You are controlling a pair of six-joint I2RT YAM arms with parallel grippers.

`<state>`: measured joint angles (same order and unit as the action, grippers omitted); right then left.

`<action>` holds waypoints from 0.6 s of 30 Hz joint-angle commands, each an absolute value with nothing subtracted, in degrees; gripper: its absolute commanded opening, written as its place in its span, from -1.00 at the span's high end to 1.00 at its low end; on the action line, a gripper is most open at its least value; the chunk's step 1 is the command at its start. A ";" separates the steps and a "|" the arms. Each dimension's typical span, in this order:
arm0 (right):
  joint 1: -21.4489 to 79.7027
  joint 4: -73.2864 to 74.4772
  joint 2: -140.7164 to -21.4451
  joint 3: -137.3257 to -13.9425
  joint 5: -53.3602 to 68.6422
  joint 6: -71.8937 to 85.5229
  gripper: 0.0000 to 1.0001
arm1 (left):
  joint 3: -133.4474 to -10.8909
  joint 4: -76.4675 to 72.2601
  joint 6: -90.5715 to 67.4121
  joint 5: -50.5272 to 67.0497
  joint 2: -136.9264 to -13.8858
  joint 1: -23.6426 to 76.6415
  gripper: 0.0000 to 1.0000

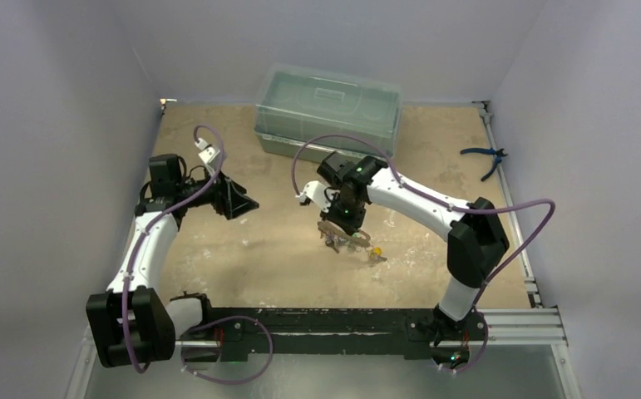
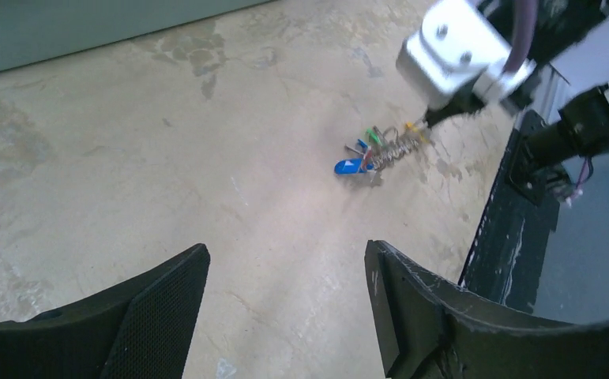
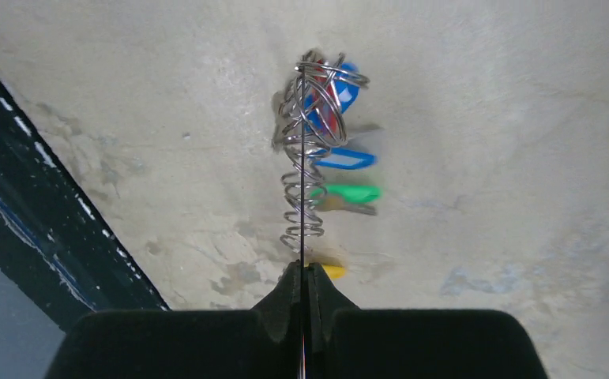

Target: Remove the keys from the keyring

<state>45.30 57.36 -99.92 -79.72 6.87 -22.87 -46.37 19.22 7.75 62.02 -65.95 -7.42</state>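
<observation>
The keyring (image 3: 307, 207) shows as a stretched coil of thin metal rings over the table. Blue (image 3: 347, 159), red, green (image 3: 354, 192) and yellow (image 3: 332, 271) key heads hang along it. My right gripper (image 3: 302, 272) is shut on a thin ring seen edge-on at the coil's near end. From above, that right gripper (image 1: 339, 223) sits over the keys (image 1: 347, 241) at mid-table. In the left wrist view the bunch of keys (image 2: 374, 154) lies far ahead. My left gripper (image 2: 285, 260) is open with only bare table between its fingers, and from above the left gripper (image 1: 246, 204) stands well left of the keys.
A clear lidded plastic box (image 1: 327, 112) stands at the back centre. Blue-handled pliers (image 1: 485, 156) lie at the back right edge. A black rail (image 1: 333, 320) runs along the near edge between the arm bases.
</observation>
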 commanded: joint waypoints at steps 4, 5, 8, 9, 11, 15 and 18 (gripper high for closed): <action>45.02 62.69 -92.24 -89.55 18.37 -35.58 1.00 | -45.64 35.46 39.67 77.03 -60.79 -7.47 -0.44; 45.06 61.95 -91.19 -89.16 21.74 -36.72 1.00 | -46.94 44.31 47.35 78.09 -60.59 -7.47 -0.44; 45.22 61.57 -87.93 -87.95 30.33 -41.56 1.00 | -53.50 66.61 73.51 80.19 -62.89 -7.35 -0.43; 45.30 61.61 -87.23 -87.58 32.08 -43.16 1.00 | -55.49 72.86 81.37 80.27 -64.12 -7.10 -0.43; 46.31 62.76 -86.46 -87.22 34.80 -46.52 1.00 | -58.22 81.72 91.74 79.22 -66.52 -5.14 -0.43; 49.38 65.09 -87.47 -87.09 37.31 -49.20 1.00 | -58.82 82.26 95.92 76.75 -65.33 2.37 -0.45; 50.38 66.60 -88.63 -87.07 38.24 -49.88 1.00 | -58.39 82.18 101.43 76.92 -63.18 4.36 -0.46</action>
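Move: The bunched keys on the keyring lie about 21 cm right of the left hand, some 8 cm back and 15 cm lower. The right hand already pinches the keyring's plate; the open left gripper it is brought towards stands about 24 cm to its left, 5 cm ahead and 10 cm higher. The yellow-tagged key is some 6 cm back, 6 cm right and 7 cm below the right hand. The clear box sits about 26 cm ahead of the right hand and 5 cm left. Raise the keyring about 12 cm in the closed right gripper, then carry it back and left towards the left gripper, tipping the fingertips left and turning them counter-clockwise. Meanwhile draw the left hand back about 10 cm, drifting right, and swing it clockwise until its wide-open jaws point straight right, still touching nothing. ##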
